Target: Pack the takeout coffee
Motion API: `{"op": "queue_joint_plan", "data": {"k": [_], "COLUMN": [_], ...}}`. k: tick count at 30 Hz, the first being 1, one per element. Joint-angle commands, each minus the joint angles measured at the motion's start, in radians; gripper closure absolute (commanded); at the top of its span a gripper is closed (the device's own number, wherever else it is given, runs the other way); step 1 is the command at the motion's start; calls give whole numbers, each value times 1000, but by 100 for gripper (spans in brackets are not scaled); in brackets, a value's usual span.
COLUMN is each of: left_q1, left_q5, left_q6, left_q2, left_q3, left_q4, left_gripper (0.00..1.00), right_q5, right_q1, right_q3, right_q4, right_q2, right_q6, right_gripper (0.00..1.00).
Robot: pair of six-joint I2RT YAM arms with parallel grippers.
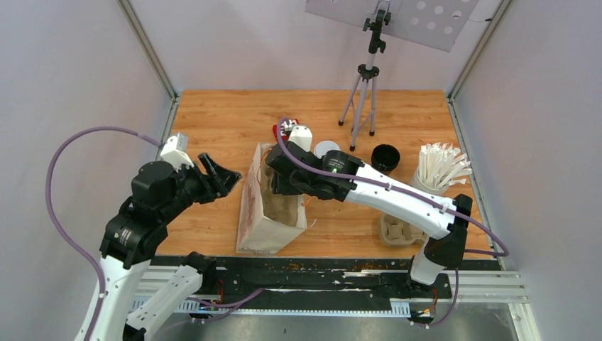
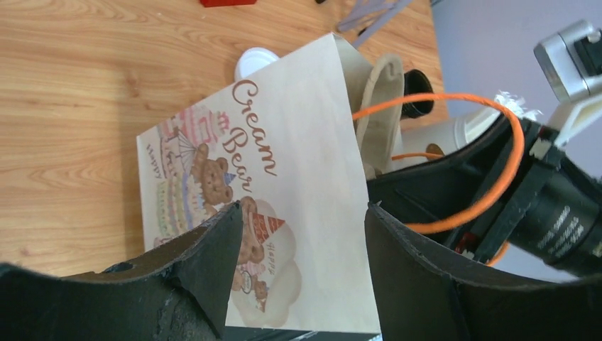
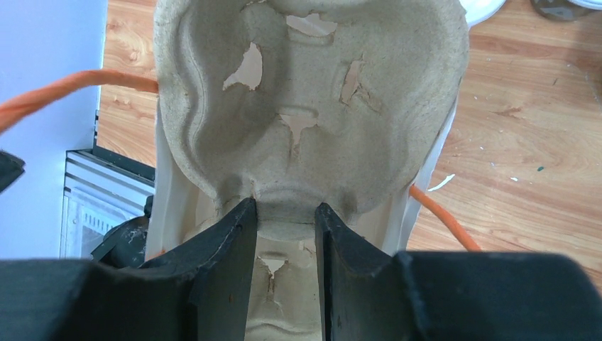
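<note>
A black paper cup [image 1: 385, 158] stands with no lid on the table at the right, and it also shows in the left wrist view [image 2: 417, 92]. A round white lid [image 1: 326, 149] lies beside the right arm. My right gripper [image 3: 285, 210] is shut on the middle ridge of a moulded cardboard cup tray [image 3: 312, 106]. The tray sits in the mouth of a printed paper bag [image 1: 264, 220]. My left gripper [image 2: 304, 207] is open just left of the bag [image 2: 312, 185], not touching it.
A second cardboard tray [image 1: 400, 231] lies at the front right. A white cup of wrapped straws [image 1: 436, 170] stands at the right edge. A tripod [image 1: 363, 99] stands at the back, with a red object [image 1: 282, 129] behind the bag. The bag's orange handle [image 2: 454, 213] loops over the right arm.
</note>
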Motion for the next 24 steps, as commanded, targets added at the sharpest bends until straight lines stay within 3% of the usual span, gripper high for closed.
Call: {"op": "queue_joint_plan", "data": {"k": [1, 4, 11, 24], "left_q1": [-2, -1, 6, 77], "left_q5": [-77, -135, -124, 123], "left_q6": [15, 28, 63, 87], "left_q2": [89, 146, 271, 393], "left_q3": [80, 129, 209, 181], "left_q4": [-19, 5, 34, 176], "left_gripper": [29, 30, 29, 34], "right_q5": [-35, -71, -60, -78], "right_q1": [-5, -6, -8, -20], "right_q3": [-25, -21, 3, 10], "right_q4": [112, 153, 109, 36], "right_q2": [-30, -21, 0, 6], "right_q6": [-28, -56, -110, -135], "right_gripper": [70, 70, 70, 69]}}
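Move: The bag's far left rim corner lies about 14 cm ahead of the left hand, 6 cm to its right and 4 cm lower. The bag's middle is nearly level, 10 cm right and 15 cm down; the loose white lid is on the table 23 cm ahead, 18 cm right, 30 cm below. The right hand, already holding the cup tray in the bag mouth, has the bag's middle about 13 cm beneath it, 2 cm left and 1 cm ahead. Run the left gripper forward about 9 cm along the bag's printed left side towards its far rim corner, rising slightly midway, sinking back and edging right at the end. Keep its fingers open and tip them down a little. Let the right gripper keep its grip on the tray in the bag mouth, swaying under 2 cm left and mostly back while turning about 5 degrees counter-clockwise. ##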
